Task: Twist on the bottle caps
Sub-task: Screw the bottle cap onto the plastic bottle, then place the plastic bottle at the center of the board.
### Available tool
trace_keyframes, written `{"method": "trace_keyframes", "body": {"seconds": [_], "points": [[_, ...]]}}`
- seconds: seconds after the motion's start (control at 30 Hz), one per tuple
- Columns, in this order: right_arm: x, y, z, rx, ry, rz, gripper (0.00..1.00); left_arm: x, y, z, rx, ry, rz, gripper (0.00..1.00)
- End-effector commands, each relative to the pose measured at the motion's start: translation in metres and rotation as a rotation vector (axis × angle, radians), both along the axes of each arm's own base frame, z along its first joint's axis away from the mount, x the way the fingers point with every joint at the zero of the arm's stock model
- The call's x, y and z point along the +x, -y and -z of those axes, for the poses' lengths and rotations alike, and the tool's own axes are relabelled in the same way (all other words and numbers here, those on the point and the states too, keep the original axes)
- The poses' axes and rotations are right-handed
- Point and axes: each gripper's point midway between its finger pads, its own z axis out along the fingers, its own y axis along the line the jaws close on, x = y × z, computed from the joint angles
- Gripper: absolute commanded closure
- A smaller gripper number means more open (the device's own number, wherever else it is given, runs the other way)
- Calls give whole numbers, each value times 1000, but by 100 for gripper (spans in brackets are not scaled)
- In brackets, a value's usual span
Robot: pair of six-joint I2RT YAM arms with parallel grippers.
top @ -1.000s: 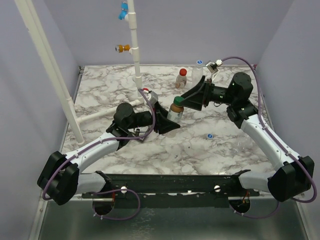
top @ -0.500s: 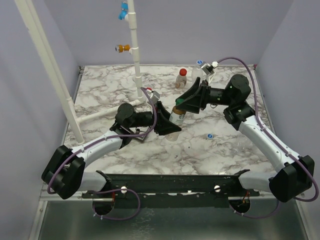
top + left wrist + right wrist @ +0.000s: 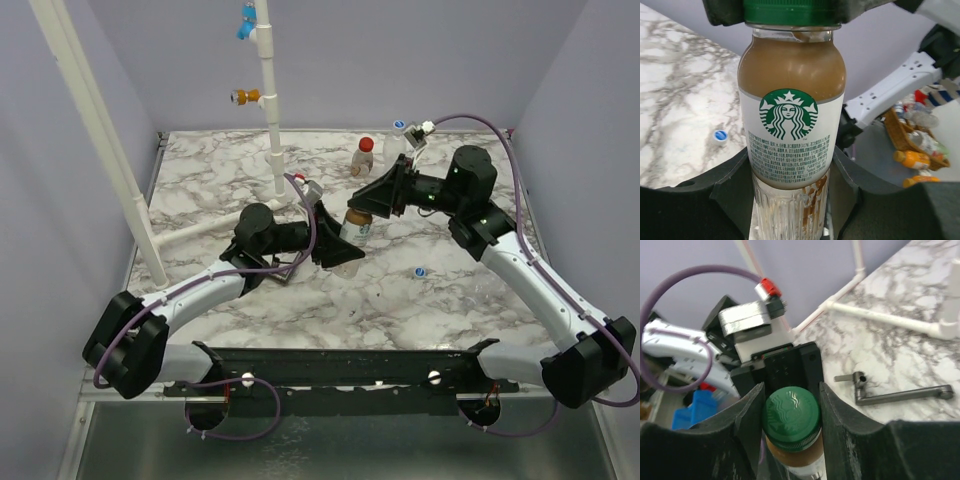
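Note:
A coffee bottle (image 3: 790, 115) with a white label and a green bottle cap (image 3: 790, 11) is held upright in the air above mid-table (image 3: 355, 228). My left gripper (image 3: 790, 192) is shut on its ribbed lower part, one finger on each side. My right gripper (image 3: 791, 410) comes level from the right, and its fingers (image 3: 752, 415) press both sides of the green cap (image 3: 791, 412). In the top view the right gripper (image 3: 365, 203) hides the cap. A loose white-and-blue cap (image 3: 419, 272) lies on the marble to the right.
A red-capped bottle (image 3: 363, 157) and a clear bottle with a blue-and-white cap (image 3: 397, 140) stand at the back. A white pipe (image 3: 270, 100) with orange (image 3: 245, 97) and blue (image 3: 246, 22) fittings rises at back left. A metal handle (image 3: 900, 394) lies on the table.
My right gripper has moved in to the bottle's top and its jaws have closed in from wide open onto the green cap. My left gripper has kept its hold on the bottle.

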Motion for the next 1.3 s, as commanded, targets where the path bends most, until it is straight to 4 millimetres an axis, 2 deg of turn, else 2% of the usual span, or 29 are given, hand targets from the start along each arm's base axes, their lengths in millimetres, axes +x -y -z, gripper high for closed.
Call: {"method": "trace_keyframes", "body": {"seconds": [0.0,0.13,0.2,0.3,0.43,0.63,0.67,0.7,0.77,0.8,0.87,0.9,1.03,1.13,1.27], "points": [[16,-1,6,-96,-54,201,84,61,-13,22,146,39,-331,100],[28,-6,26,-212,-119,339,89,96,-30,26,233,96,-560,100],[33,-8,34,-270,-141,394,90,103,-34,26,271,139,-614,100],[37,-10,43,-347,-154,447,90,104,-33,29,328,227,-656,100],[45,-5,41,-395,-172,510,88,105,-34,35,405,309,-699,100],[53,3,39,-434,-205,582,88,113,-42,36,444,335,-791,100],[53,4,40,-440,-208,581,86,113,-42,36,448,342,-789,100],[53,4,41,-442,-215,583,79,113,-42,38,455,347,-786,100],[53,6,40,-450,-213,588,60,110,-41,40,460,359,-766,100],[52,7,37,-453,-210,590,47,108,-42,42,473,395,-748,100],[49,9,29,-465,-198,578,30,103,-42,43,480,434,-722,100],[47,11,28,-483,-197,572,26,102,-44,44,485,452,-715,100],[32,6,22,-517,-205,476,25,94,-47,44,491,532,-680,100],[24,3,30,-536,-233,430,26,86,-46,43,475,579,-645,100],[18,2,42,-566,-266,397,29,84,-48,43,471,606,-648,100]]}}
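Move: In the left hand the bottle is already held, its green cap about 8 cm above that hand, 4 cm ahead and 1 cm to the right; the right fingers are already shut on this cap, its middle about level with their hand point. On the table some 35 cm below the right hand, a blue cap lies 18 cm to its right, level fore and aft; a red-capped bottle is 31 cm ahead, 4 cm left and 30 cm down. Twisting against each other, both hands swing forward 6 to 8 cm and sink a little, the right turning the pinched green cap some 30 degrees clockwise, the left turning the gripped bottle counter-clockwise beneath it. The right then opens, lets go of the cap and draws back about 3 cm, while the left keeps its hold and shifts left and down. ##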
